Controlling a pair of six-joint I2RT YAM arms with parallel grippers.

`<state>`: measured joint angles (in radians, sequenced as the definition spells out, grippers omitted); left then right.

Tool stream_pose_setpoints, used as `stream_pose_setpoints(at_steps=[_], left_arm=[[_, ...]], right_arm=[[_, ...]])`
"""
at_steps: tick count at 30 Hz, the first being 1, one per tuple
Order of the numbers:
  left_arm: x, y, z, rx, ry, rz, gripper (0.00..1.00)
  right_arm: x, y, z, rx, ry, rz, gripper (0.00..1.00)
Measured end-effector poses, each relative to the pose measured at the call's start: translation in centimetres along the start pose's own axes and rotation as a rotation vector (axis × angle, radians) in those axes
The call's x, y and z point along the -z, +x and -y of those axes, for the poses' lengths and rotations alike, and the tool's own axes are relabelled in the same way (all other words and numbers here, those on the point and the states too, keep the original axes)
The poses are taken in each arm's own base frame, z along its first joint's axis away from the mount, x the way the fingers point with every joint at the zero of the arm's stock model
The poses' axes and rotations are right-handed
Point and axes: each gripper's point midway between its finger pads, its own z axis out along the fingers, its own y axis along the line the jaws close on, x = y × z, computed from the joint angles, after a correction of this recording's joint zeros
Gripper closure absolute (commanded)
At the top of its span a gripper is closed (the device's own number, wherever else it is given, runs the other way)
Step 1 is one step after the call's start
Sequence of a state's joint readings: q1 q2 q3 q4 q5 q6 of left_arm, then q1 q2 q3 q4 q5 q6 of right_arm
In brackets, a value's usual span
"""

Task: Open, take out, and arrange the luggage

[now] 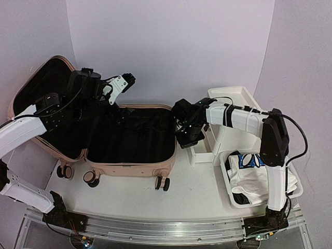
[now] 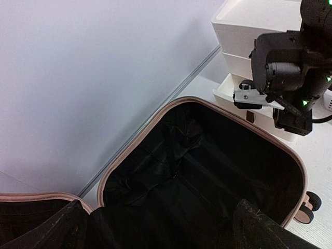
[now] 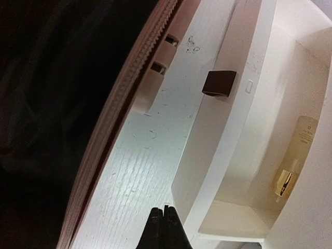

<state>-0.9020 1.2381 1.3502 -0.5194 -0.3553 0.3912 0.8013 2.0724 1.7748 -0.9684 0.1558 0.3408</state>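
The pale-pink luggage [image 1: 129,168] lies open on the table, its lid propped up at the left and its black-lined base [image 2: 207,171] flat in the middle. Only black lining shows inside it. My left gripper [image 1: 124,82] hovers open above the hinge area, and nothing sits between its fingertips [image 2: 264,228]. My right gripper [image 1: 187,136] is shut and empty, low over the table [image 3: 135,176] in the gap between the luggage's right rim [image 3: 122,124] and the pulled-out drawer. Its closed tips [image 3: 165,218] point at the table surface.
A white drawer unit [image 1: 228,111] stands right of the luggage, its bottom drawer [image 1: 201,153] pulled out, with a brown handle [image 3: 218,83] and a small pale tube [image 3: 293,166] inside. A white basket [image 1: 228,194] holding white and blue cloth sits at the front right.
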Motion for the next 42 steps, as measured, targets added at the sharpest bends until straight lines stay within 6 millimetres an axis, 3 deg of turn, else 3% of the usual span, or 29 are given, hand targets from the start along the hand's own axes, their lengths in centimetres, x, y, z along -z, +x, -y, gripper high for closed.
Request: stream_pose_setpoints(at_steps=[6, 11, 22, 34, 42], left_arm=[[0.1, -0.2, -0.2, 0.002, -0.012, 0.011, 0.01], [0.1, -0.1, -0.2, 0.002, -0.013, 0.014, 0.01], [0.1, 0.0, -0.1, 0.001, -0.010, 0.012, 0.01], [0.0, -0.1, 0.1, 0.003, 0.003, 0.016, 0.01], [0.0, -0.1, 0.1, 0.003, 0.004, 0.017, 0.00]], right_arm=[[-3.1, 0.1, 0.4, -0.034, 0.057, -0.014, 1.00], [-4.4, 0.2, 1.5, -0.063, 0.116, -0.014, 1.00], [-4.5, -0.6, 5.0, -0.087, 0.301, 0.057, 1.00], [-3.4, -1.0, 11.6, -0.080, 0.555, 0.056, 1.00], [-3.6, -1.3, 12.5, -0.043, 0.604, 0.033, 1.00]])
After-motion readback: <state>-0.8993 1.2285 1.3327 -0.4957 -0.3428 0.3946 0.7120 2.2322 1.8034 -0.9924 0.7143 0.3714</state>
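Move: A few centimetres ahead of the right hand's closed fingers is the pulled-out bottom drawer: its front's middle is about 7 cm ahead, 3 cm right and 5 cm below. The bottle inside is roughly 6 cm ahead and 9 cm right, the cabinet's middle 6 cm ahead and 19 cm right; the suitcase's right rim is 3 cm ahead and 6 cm left. From the left hand, the drawer front is 12 cm ahead, 26 cm right and 31 cm below. Dipping about 4 cm into the gap between suitcase and bottom drawer, the shut right fingers then sweep some 10 cm right and 7 cm forward, pushing along the drawer front towards the cabinet and easing to a stop against it. The wrist tilts about 30 degrees, swinging the fingertips rightward and somewhat forward. ##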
